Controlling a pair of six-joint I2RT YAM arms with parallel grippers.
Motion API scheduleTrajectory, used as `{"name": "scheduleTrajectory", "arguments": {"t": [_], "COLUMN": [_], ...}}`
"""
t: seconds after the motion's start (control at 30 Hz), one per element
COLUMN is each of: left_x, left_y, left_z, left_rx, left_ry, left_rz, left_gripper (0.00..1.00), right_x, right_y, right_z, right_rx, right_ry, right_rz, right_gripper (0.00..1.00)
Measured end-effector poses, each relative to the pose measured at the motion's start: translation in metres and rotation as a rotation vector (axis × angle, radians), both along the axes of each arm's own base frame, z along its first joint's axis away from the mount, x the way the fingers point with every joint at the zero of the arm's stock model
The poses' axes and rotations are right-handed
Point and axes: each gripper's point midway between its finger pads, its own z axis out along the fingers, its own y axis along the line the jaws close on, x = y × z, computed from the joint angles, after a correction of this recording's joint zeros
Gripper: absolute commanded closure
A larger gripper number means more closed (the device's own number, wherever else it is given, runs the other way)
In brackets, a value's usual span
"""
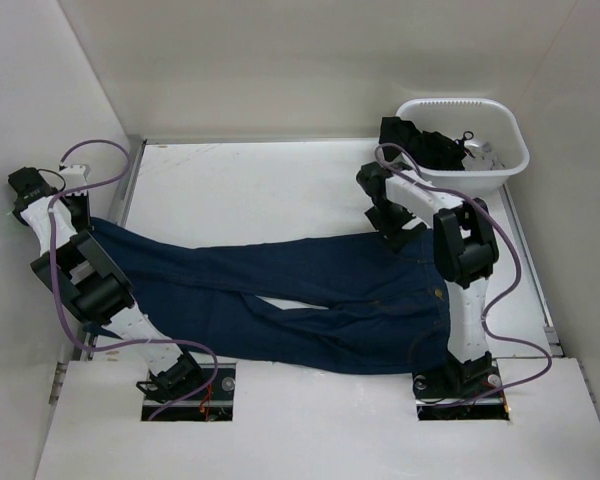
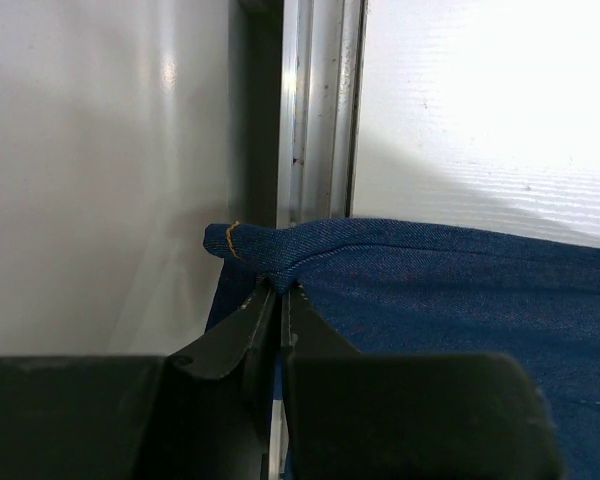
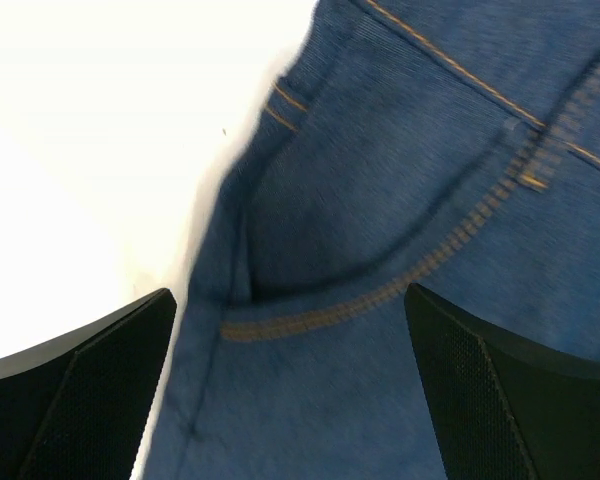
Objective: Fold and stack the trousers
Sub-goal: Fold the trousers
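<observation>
The dark navy trousers [image 1: 310,290] lie flat across the table, with the legs running left and the waist at the right. My left gripper [image 1: 85,222] is at the far left edge, shut on the hem of the upper leg. In the left wrist view the gripper [image 2: 280,288] pinches a bunched fold of the trousers [image 2: 460,290]. My right gripper [image 1: 392,235] hovers over the waist end. In the right wrist view that gripper [image 3: 290,295] stands wide open above the trousers [image 3: 380,180], over a pocket seam with orange stitching, and nothing sits between its fingers [image 3: 100,390].
A white basket [image 1: 502,165] stands at the back right with a black garment [image 1: 420,145] in it. The left wall [image 2: 100,200] and a metal table rail [image 2: 315,120] sit close beside the left gripper. White table surface [image 1: 260,190] shows behind the trousers.
</observation>
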Motion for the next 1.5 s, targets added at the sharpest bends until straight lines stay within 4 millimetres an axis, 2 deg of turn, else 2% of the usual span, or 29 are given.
{"name": "scheduleTrajectory", "arguments": {"t": [0.1, 0.17, 0.2, 0.23, 0.3, 0.33, 0.37, 0.4, 0.57, 0.67, 0.73, 0.87, 0.93, 1.03, 1.17, 1.3, 1.4, 1.5], "left_x": [0.0, 0.0, 0.0, 0.0, 0.0, 0.001, 0.001, 0.001, 0.001, 0.002, 0.006, 0.027, 0.046, 0.084, 0.129, 0.147, 0.135, 0.102], "left_y": [0.0, 0.0, 0.0, 0.0, 0.001, 0.001, 0.001, 0.001, 0.002, 0.001, -0.002, -0.016, -0.029, -0.055, -0.091, -0.105, -0.107, -0.107], "left_z": [0.0, 0.001, 0.001, 0.002, 0.003, 0.004, 0.004, 0.004, 0.005, 0.005, 0.007, 0.014, 0.021, 0.038, 0.071, 0.092, 0.096, 0.095], "left_rx": [-0.001, 0.0, 0.0, -0.001, 0.001, 0.002, 0.002, 0.002, 0.004, -0.004, -0.015, -0.036, -0.031, 0.006, 0.052, 0.082, 0.109, 0.143], "left_ry": [0.0, -0.001, -0.001, -0.001, -0.003, -0.004, -0.005, -0.005, -0.007, -0.014, -0.033, -0.101, -0.148, -0.239, -0.371, -0.457, -0.477, -0.469], "left_rz": [0.001, 0.002, 0.002, 0.002, 0.002, 0.002, 0.002, 0.002, 0.004, 0.001, -0.009, -0.059, -0.106, -0.188, -0.278, -0.324, -0.347, -0.371], "left_gripper": [0.98, 0.98, 0.98, 0.98, 0.98, 0.98, 0.98, 0.98, 0.99, 1.0, 1.0, 1.0, 1.0, 1.0, 1.0, 1.0, 1.0, 1.0], "right_x": [0.002, 0.003, 0.003, 0.002, 0.002, 0.002, 0.003, 0.002, -0.007, -0.014, -0.011, 0.014, 0.031, 0.048, 0.058, 0.062, 0.06, 0.052], "right_y": [0.0, 0.002, 0.003, 0.005, 0.01, 0.012, 0.015, 0.016, 0.014, 0.003, -0.007, -0.033, -0.048, -0.076, -0.109, -0.119, -0.119, -0.123], "right_z": [-0.012, -0.01, -0.01, -0.012, -0.014, -0.015, -0.017, -0.018, -0.016, -0.003, 0.017, 0.076, 0.103, 0.123, 0.124, 0.118, 0.114, 0.114], "right_rx": [-0.011, -0.003, 0.005, 0.013, 0.028, 0.038, 0.047, 0.05, 0.061, 0.038, 0.01, -0.023, -0.03, -0.058, -0.089, -0.109, -0.119, -0.102], "right_ry": [0.025, 0.024, 0.028, 0.034, 0.04, 0.041, 0.038, 0.04, 0.008, -0.025, -0.08, -0.265, -0.369, -0.478, -0.525, -0.533, -0.536, -0.545], "right_rz": [-0.012, -0.011, -0.011, -0.01, -0.008, -0.006, -0.009, -0.009, -0.013, -0.007, 0.014, 0.06, 0.065, 0.039, 0.007, 0.05, 0.111, 0.164], "right_gripper": [0.0, 0.0, 0.05, 0.18, 0.68, 0.86, 0.97, 1.0, 1.0, 1.0, 1.0, 1.0, 1.0, 1.0, 1.0, 1.0, 0.99, 0.98]}}
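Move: The far edge of the trousers' hip, which the open right fingers straddle, lies about 1 cm ahead of the right hand, 2 cm to its left and 3 cm below. From that hand, the brass button is some 15 cm back and 12 cm right, the white basket roughly 22 cm ahead and 18 cm right. The left hand already holds the far leg's hem some 11 cm above the table; from it, the table's far left corner is about 27 cm ahead and 14 cm right. Ease the right gripper slightly down and left, close it on the far hip edge, then lift about 12 cm and pull as far right towards the basket, a little forward, fingertips tipping up. Keep the left pinch on the hem; once the right lifts, whip it about 15 cm forward, some 10 cm right and up, turning clockwise, then draw back a little. ##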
